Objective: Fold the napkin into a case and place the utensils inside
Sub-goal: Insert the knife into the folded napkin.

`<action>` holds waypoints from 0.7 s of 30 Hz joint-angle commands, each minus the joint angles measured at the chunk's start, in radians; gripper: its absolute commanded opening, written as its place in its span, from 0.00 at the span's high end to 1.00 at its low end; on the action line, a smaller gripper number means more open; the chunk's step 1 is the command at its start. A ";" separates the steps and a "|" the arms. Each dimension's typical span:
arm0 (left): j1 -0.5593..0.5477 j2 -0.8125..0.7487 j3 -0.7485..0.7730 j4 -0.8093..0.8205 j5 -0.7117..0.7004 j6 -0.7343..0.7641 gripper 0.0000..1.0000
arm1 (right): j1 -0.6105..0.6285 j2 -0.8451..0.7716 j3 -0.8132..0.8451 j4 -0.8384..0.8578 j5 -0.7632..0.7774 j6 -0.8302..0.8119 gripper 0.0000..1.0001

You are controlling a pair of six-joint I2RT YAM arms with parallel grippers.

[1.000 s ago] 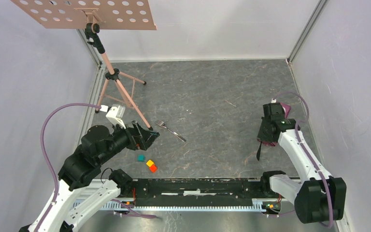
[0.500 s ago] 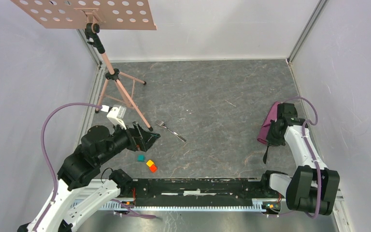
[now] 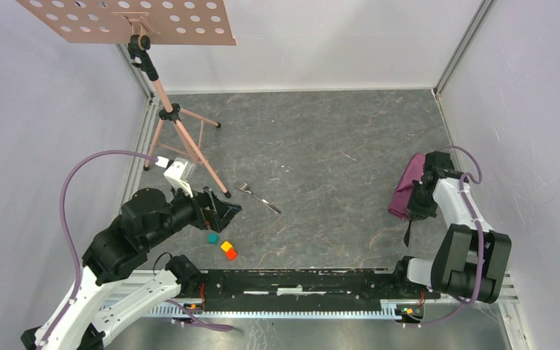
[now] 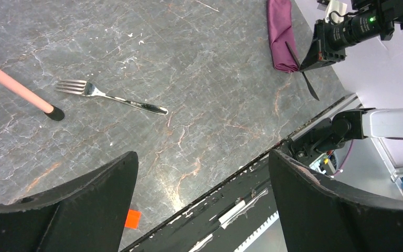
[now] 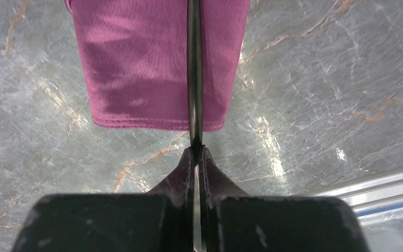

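The plum napkin (image 3: 406,186) lies folded into a narrow strip at the table's right side, also seen in the left wrist view (image 4: 280,31). My right gripper (image 5: 195,149) is shut on the knife (image 5: 194,68). Its dark handle reaches forward across the top of the napkin (image 5: 147,63). From above, the right gripper (image 3: 413,210) stands at the napkin's near end, with the knife (image 3: 407,232) sticking out toward me. The fork (image 3: 257,196) lies alone mid-table, tines to the left (image 4: 110,96). My left gripper (image 4: 202,157) hangs open and empty near the front left (image 3: 222,211).
A pink tripod stand (image 3: 182,135) occupies the back left, one rubber foot (image 4: 55,113) close to the fork. Teal (image 3: 212,238), yellow (image 3: 227,246) and orange (image 3: 231,254) blocks sit by the front rail (image 3: 299,281). The right wall is close behind the right arm.
The right arm has swung right toward the wall with the knife, uncovering the napkin. The left arm has barely shifted and stays open.
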 commanded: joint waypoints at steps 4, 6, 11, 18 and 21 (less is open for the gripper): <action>-0.010 0.004 0.018 0.006 -0.051 0.065 0.00 | -0.011 0.062 0.099 0.058 -0.018 -0.030 1.00; -0.010 0.010 0.020 0.010 -0.052 0.064 0.00 | -0.012 0.085 0.115 0.069 -0.026 -0.029 1.00; -0.010 0.021 0.027 0.009 -0.054 0.062 0.00 | -0.013 0.147 0.160 0.105 -0.030 -0.023 1.00; -0.010 0.038 0.033 0.008 -0.054 0.056 0.00 | -0.018 0.224 0.209 0.165 -0.042 -0.005 1.00; -0.010 0.045 0.039 0.013 -0.057 0.055 0.00 | -0.020 0.252 0.225 0.183 -0.020 -0.004 1.00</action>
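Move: The right hand grips the knife by its middle, front end already over the folded napkin. The mouth of its pocket lies about 11 cm ahead of this hand, 5 cm to its right and roughly 2 cm below. The napkin's near edge is only some 3 cm ahead and 1 cm left, its far end about 20 cm ahead and 9 cm right. From the left hand the pocket mouth is about 20 cm ahead, 65 cm right and 27 cm below. Keep the right gripper shut on the knife and slide it forward low over the napkin, past the near edge, about 7 cm with only a slight drift right. Hold the height nearly level and let the fingertips swing forward a few degrees, so the knife's front end runs in under the slanting fold. ##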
